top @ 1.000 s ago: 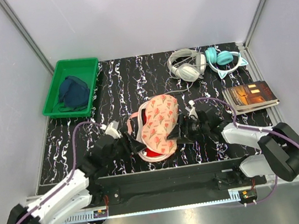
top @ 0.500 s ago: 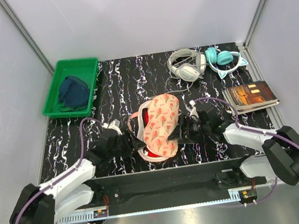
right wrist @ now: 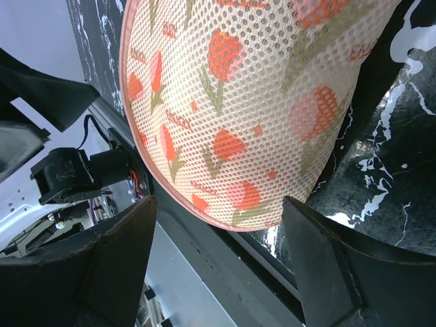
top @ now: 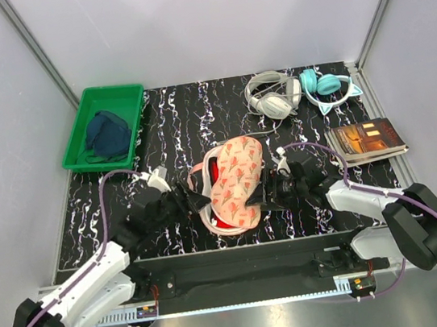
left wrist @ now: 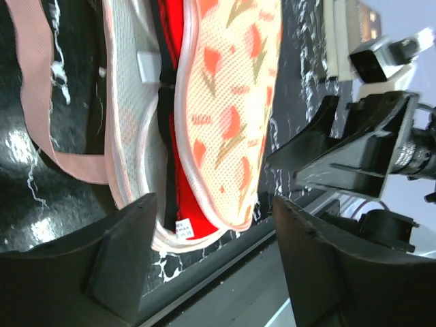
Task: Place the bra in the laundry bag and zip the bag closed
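Note:
The laundry bag [top: 238, 177], a peach pouch with a red-and-green print, lies mid-table with its top flap resting part-open. The red bra [top: 226, 226] sits inside, showing along the left and near edges. In the left wrist view the bra [left wrist: 184, 177] lies between the white mesh lining [left wrist: 129, 88] and the printed flap [left wrist: 231, 102], and the pink strap loop [left wrist: 41, 109] trails off to the left. My left gripper [top: 194, 202] stands open at the bag's left edge [left wrist: 211, 228], holding nothing. Open too, my right gripper [top: 265, 193] frames the bag's right side [right wrist: 218, 228]; the mesh flap [right wrist: 252, 102] fills that view.
A green tray [top: 82, 117] holding a dark blue garment [top: 107, 134] stands at the back left. White headphones [top: 270, 95] and teal cat-ear headphones [top: 328, 87] lie at the back right, with a book [top: 367, 140] in front of them. The black front rail [top: 247, 253] runs just below the bag.
My left gripper's jaws have opened wider and its wrist has shifted back. The bag's flap has settled slightly to the right. The right arm has barely moved.

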You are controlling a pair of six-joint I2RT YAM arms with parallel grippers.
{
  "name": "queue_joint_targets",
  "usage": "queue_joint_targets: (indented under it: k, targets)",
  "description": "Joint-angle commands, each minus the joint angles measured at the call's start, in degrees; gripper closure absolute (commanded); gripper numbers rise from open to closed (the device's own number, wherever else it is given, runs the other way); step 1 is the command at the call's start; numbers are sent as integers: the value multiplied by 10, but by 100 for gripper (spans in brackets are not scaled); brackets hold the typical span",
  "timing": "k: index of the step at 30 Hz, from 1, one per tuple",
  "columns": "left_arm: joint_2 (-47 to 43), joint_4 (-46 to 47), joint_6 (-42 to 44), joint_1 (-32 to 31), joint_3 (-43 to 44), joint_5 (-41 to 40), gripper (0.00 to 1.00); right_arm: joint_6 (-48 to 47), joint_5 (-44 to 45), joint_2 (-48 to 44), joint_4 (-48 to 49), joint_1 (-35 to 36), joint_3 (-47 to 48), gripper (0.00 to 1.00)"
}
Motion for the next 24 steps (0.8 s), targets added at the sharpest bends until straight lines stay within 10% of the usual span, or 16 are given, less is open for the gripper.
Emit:
queue_joint_targets:
  k: [1,15,24]
  targets:
    - [31,8,24,2,35,-12,24,-13,3,6,5,-2,0,18]
    - [223,132,24,3,72,87,56,-14,19,22,-4,-11,-4,18]
    - [191,98,62,31,57,88,100,-22,2,44,-3,-10,5,13]
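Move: The mesh lid's left zip edge, near its near end, lies about 2 cm ahead of my left hand, 3 cm to its right and 4 cm below. From that hand, the middle of the red bra under the lid is some 2 cm ahead, 8 cm right and 7 cm down; the pink strap loop is roughly 7 cm ahead, 2 cm left and 7 cm down. From my right hand the zip edge is some 10 cm left, about level fore and aft and 2 cm lower. After a slight nudge forward, I sink my left hand about 4 cm and carry it some 3 cm right onto the lid's loose zip edge, tipping the fingers a little further down and closing them from wide open to almost shut, pinching that edge. My right hand, still wide open at the lid's right side, eases down about 2 cm. ##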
